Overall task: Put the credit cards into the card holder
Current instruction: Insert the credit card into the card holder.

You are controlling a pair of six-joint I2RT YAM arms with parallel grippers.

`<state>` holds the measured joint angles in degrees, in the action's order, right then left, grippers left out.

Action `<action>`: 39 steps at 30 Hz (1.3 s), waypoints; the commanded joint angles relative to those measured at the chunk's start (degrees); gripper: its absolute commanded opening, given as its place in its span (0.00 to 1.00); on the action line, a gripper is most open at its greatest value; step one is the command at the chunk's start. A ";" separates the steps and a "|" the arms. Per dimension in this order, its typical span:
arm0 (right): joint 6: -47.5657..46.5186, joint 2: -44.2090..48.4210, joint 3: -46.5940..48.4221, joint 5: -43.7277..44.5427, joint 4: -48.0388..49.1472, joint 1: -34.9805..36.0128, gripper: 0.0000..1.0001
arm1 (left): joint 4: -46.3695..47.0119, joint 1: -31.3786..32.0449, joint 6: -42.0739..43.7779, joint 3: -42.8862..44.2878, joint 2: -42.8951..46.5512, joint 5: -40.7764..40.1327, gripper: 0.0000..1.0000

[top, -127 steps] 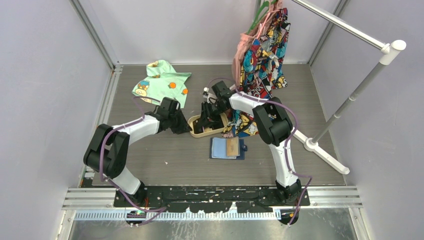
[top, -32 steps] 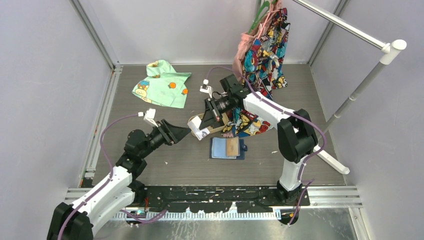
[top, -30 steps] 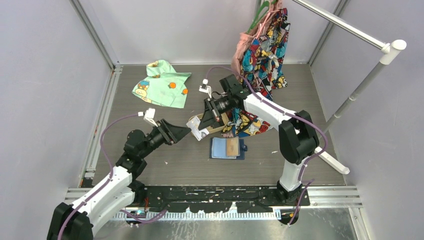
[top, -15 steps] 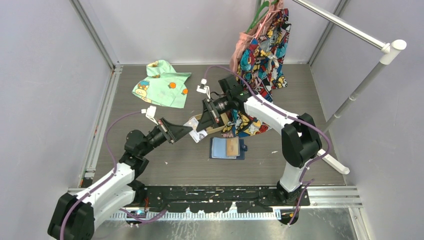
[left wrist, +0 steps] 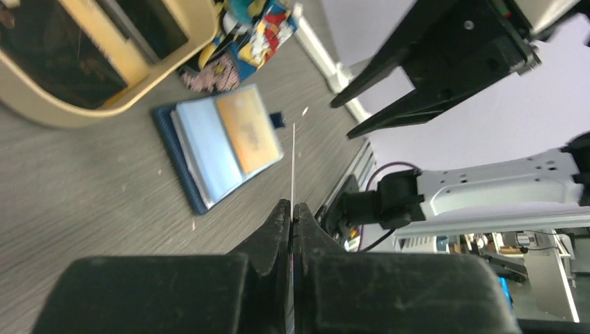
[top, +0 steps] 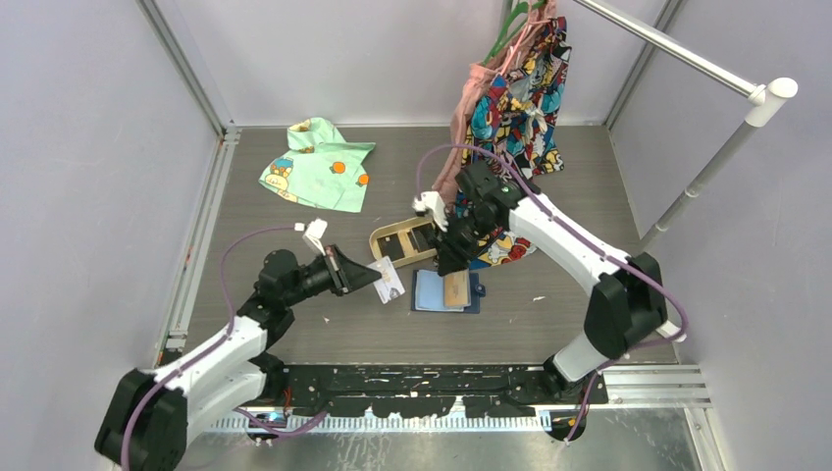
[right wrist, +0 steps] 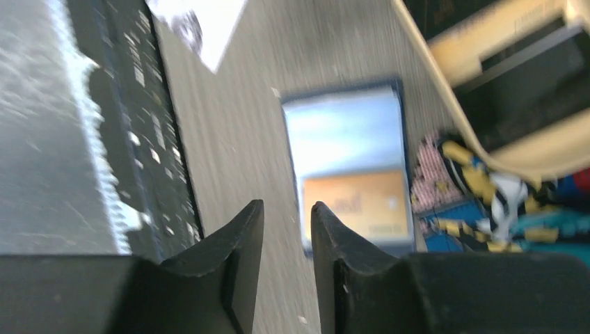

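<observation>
The navy card holder [top: 446, 291] lies open on the table, with an orange-yellow card [top: 456, 287] in its right pocket. My left gripper [top: 376, 279] is shut on a pale credit card [top: 390, 283], held in the air just left of the holder. In the left wrist view that card [left wrist: 293, 163] shows edge on above the shut left gripper [left wrist: 293, 209], with the holder [left wrist: 209, 156] beyond. My right gripper [top: 443, 263] hangs over the holder's far edge. It [right wrist: 286, 209] stands open and empty above the orange card [right wrist: 355, 205].
A tan oval tray [top: 385, 257] with dark cards inside sits just behind the holder. A comic-print garment [top: 515, 108] hangs from a rack and drapes onto the table right of the tray. A green shirt [top: 319, 162] lies at the back left.
The pale card passed from the right gripper to the left: the left shut on it and drew it nearer, while the right opened and swung right, over the holder.
</observation>
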<state>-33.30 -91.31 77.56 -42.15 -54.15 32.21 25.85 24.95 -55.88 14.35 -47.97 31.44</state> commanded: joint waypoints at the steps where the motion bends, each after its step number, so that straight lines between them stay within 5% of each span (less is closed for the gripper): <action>1: -8.37 5.04 -9.68 14.68 3.23 -1.41 0.33 | 5.07 1.78 0.81 3.09 -9.08 4.14 0.00; 14: -8.79 1.03 -22.68 22.59 20.85 -1.53 0.24 | 19.46 10.54 -0.06 13.49 -38.99 -0.22 0.00; 25: -15.90 0.66 -27.46 25.51 22.25 -1.57 0.23 | 23.45 13.27 -0.84 18.72 -50.74 -3.81 0.00; 39: -15.92 0.37 -27.29 24.57 21.94 -1.54 0.22 | 28.91 13.99 -2.57 18.78 -55.01 -3.40 0.00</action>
<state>-46.89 -90.43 50.96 -17.74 -34.17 30.52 49.60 38.74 -58.19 31.81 -102.21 28.08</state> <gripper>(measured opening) 0.220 0.009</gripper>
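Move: The left hand grips a white card, and the open card holder lies some 15 cm to its right, about 2 cm ahead and 15 cm below; the tray stands about 14 cm ahead of this hand and 5 cm to its right, also some 15 cm down. The right hand is empty and hovers about 15 cm above the card holder's middle. The holder's clasp lies some 9 cm to the right of this hand, level with it fore and aft, and the tray 11 cm ahead and 9 cm left. Keeping its pinch on the white card, the left hand swings about 11 cm right and as much down, with some 4 cm forward, tipping its fingers roughly 15 degrees further down to bring the card in over the card holder towards its right-hand pocket. The right hand sinks some 14 cm and goes about 9 cm right to the card holder's right edge beside the clasp, turning its fingers steeper down and closing them about halfway from where they stood, then stays there; whether they touch the pocket edge can't be seen for certain. ##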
